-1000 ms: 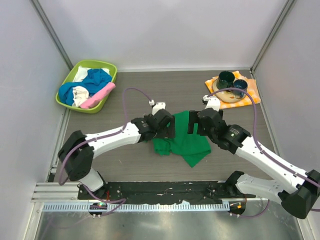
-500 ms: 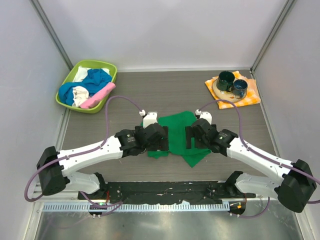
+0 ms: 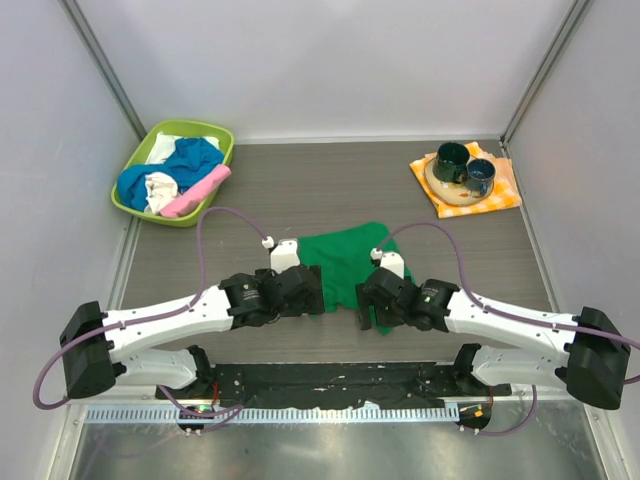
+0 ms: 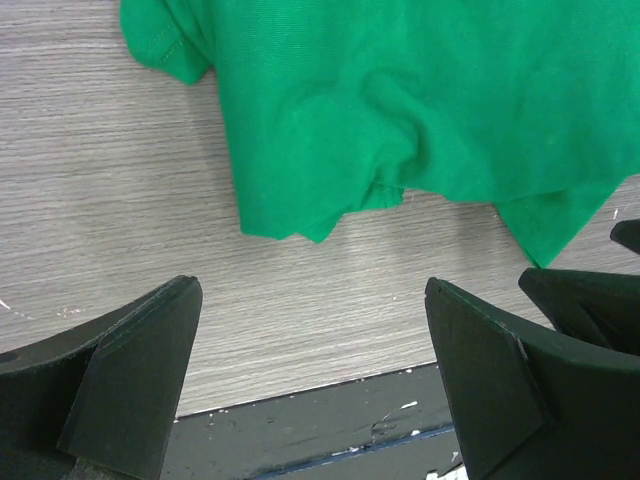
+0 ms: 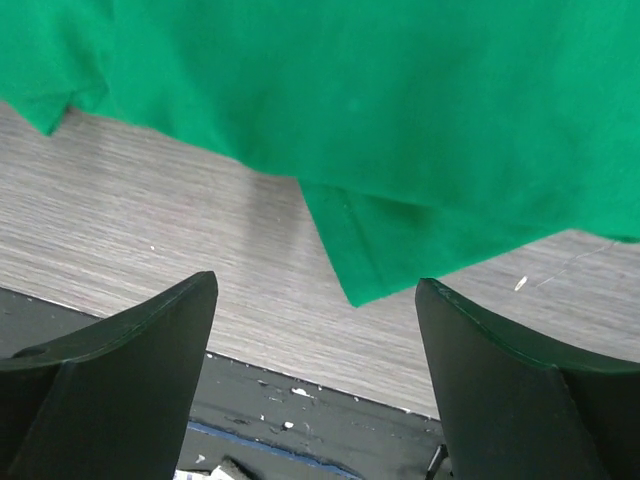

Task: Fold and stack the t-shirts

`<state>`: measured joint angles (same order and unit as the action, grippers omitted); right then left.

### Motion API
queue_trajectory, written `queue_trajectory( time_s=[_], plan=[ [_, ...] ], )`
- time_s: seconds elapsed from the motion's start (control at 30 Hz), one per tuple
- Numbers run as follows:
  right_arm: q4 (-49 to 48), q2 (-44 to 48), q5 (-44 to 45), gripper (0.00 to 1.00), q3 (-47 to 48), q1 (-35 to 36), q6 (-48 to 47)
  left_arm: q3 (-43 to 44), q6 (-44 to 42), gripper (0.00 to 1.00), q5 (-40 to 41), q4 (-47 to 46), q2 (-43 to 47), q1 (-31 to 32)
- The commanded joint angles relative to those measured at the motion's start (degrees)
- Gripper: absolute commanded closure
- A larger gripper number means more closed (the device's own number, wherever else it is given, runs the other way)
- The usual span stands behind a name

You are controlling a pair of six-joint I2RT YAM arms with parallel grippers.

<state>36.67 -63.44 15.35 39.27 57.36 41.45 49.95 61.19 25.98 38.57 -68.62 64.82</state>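
A crumpled green t-shirt (image 3: 345, 262) lies in a heap in the middle of the table. Both grippers hang low at its near edge. My left gripper (image 3: 312, 292) is open over bare wood, and the left wrist view shows the green t-shirt (image 4: 420, 100) just beyond my left gripper (image 4: 310, 330). My right gripper (image 3: 368, 300) is open too; in its wrist view a pointed corner of the green t-shirt (image 5: 400, 130) reaches down toward my right gripper (image 5: 315, 310), with nothing between the fingers. Blue (image 3: 190, 160), white (image 3: 160, 188) and pink (image 3: 197, 191) t-shirts lie bundled at the back left.
A lime-green basket (image 3: 170, 216) holds the bundled shirts. At the back right an orange-and-white checkered cloth (image 3: 500, 195) carries a plate with two dark mugs (image 3: 452, 158). The table's black near edge (image 4: 330, 420) runs just below both grippers.
Both arms have drawn back toward the table's near edge, from over the middle of the green t-shirt to its near hem. Both grippers stay open and empty.
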Motion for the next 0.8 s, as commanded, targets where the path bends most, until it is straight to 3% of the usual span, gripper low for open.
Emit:
queue_trajectory(
  time_s=[0.0, 0.13, 0.47, 0.57, 0.77],
  plan=[
    [0.4, 0.0, 2.1, 0.18, -2.3, 1.7, 6.5, -0.6, 1.2, 0.01, 2.0, -2.5, 0.6, 0.3],
    [-0.3, 1.1, 2.2, 0.25, -5.9, 1.8, 8.9, -0.7, 1.0, 0.01, 1.8, -3.1, 0.2, 0.3],
    [-4.6, -3.0, 3.5, 0.28, -8.3, 1.9, 9.9, -1.1, 0.0, 0.01, 2.8, -4.2, -0.5, 0.3],
    [-5.7, -5.7, 3.9, 0.36, -7.4, 1.9, 9.4, -1.0, -0.4, 0.01, 3.1, -3.8, -0.7, 0.3],
    [-6.3, -11.2, 7.4, 0.72, -4.6, 1.9, 7.9, -0.9, -1.2, 0.0, 3.8, -3.4, -1.2, 0.3]
  ],
)
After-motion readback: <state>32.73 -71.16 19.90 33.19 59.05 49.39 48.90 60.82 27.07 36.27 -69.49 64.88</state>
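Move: The green t-shirt's near right corner lies under my right hand, about 1 cm back, 2 cm to the right and 6 cm below. The shirt's middle is some 16 cm ahead and 6 cm left of that hand, its near left corner about 4 cm ahead and 12 cm left. From my left hand the near right corner is roughly 18 cm to the right, 3 cm back and 11 cm down. I lower my right hand about 5 cm onto the near right corner of the green t-shirt, at first drawing back and to my right by some 3 cm each way with the fingers narrowing a little. Down by the table I ease forward again about 2 cm and close the fingers past half shut, pinching the corner's cloth between the tips. ##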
